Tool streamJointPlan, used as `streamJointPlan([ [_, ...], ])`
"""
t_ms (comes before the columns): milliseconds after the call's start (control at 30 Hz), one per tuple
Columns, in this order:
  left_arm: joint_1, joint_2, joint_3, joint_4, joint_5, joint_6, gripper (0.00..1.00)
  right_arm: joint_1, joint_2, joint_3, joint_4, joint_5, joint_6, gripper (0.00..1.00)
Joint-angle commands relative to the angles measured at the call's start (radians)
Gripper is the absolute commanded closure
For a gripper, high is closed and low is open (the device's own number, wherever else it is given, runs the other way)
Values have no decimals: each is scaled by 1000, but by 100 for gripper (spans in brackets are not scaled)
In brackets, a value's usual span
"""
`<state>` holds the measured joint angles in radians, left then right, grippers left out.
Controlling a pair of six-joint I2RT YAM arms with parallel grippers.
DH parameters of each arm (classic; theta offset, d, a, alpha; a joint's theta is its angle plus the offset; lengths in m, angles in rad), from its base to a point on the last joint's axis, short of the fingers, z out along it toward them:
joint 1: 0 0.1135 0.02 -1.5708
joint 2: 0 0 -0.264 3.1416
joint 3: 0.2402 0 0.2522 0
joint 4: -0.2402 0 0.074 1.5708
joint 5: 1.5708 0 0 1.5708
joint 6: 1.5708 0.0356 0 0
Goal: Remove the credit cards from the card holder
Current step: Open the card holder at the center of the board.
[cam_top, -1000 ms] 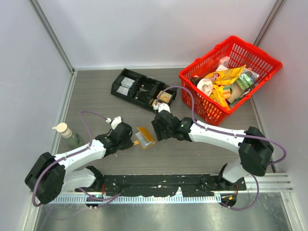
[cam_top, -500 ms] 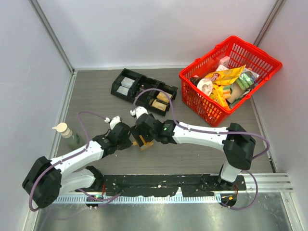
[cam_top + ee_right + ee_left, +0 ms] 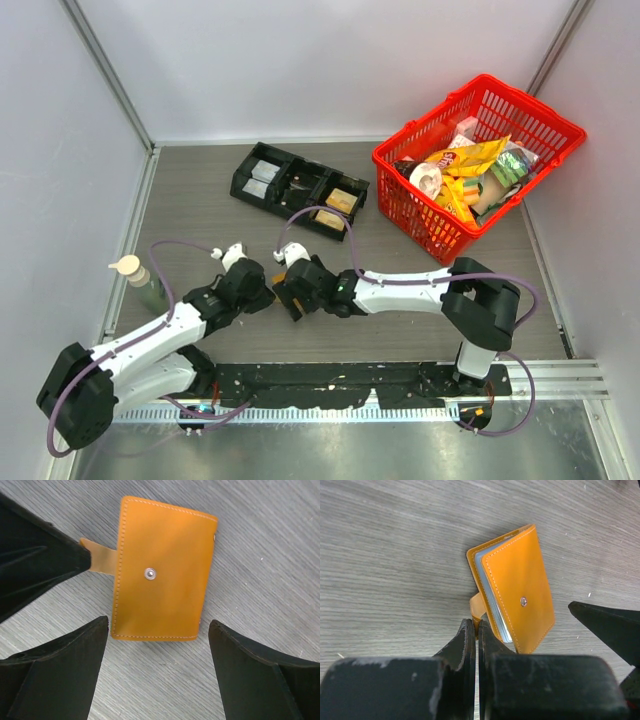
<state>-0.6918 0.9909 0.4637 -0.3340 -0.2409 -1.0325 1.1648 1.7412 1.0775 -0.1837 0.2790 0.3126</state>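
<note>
The card holder point(image 3: 517, 587) is a tan-orange bifold held tilted just above the table, folded almost shut, with pale sleeve edges point(image 3: 492, 600) showing in the gap. Its snap stud point(image 3: 149, 573) faces up. My left gripper point(image 3: 476, 630) is shut on the holder's little side tab point(image 3: 479, 607). My right gripper point(image 3: 159, 625) is open and hovers just above the holder point(image 3: 162, 572), its fingertips point(image 3: 95, 635) spread wider than the holder's near edge. In the top view the right gripper point(image 3: 290, 295) covers the holder, and the left gripper point(image 3: 262, 292) sits just left of it. No cards show outside the holder.
A black compartment tray point(image 3: 298, 187) lies behind the grippers. A red basket point(image 3: 478, 160) full of snack packets stands at the back right. A small bottle point(image 3: 140, 278) stands at the left by the wall. White walls close in the table.
My right gripper has swung left and now sits over the card holder, hiding it in the top view. My left gripper has hardly moved, still at the holder's tab.
</note>
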Motion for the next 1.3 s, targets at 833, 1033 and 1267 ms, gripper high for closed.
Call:
streamJointPlan([
  [833,2,-83,245,-160,20,173,100,-280,-120,-230,271,-300,330,94],
  [1033,2,46,260,-146,35,180,100,-375,-131,-440,492,-435,516,98],
  [1267,3,37,115,-160,-50,89,100,-392,-144,-530,572,-434,568,99],
])
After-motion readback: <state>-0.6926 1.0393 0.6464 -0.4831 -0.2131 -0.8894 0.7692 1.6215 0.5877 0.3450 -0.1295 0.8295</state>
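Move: The card holder lies nearly shut almost beneath the open right fingers, its middle about 2 cm ahead, 1 cm left and 4 cm below them. From the left hand, which already pinches its strap, the holder's middle is some 5 cm right, 2 cm ahead and 4 cm lower. The black tray stands roughly 23 cm straight ahead of the right hand; the red basket is about 25 cm ahead and 37 cm right. The right hand reaches about 6 cm forward over the card holder while its fingers close, then draws back a little and sweeps right and down, ending some 8 cm to the right and 4 cm lower, turned clockwise and rolled, pinching the edge of the cover away from the strap. The left hand keeps the strap pinched, rising about 8 cm and then sinking more than half of that. ##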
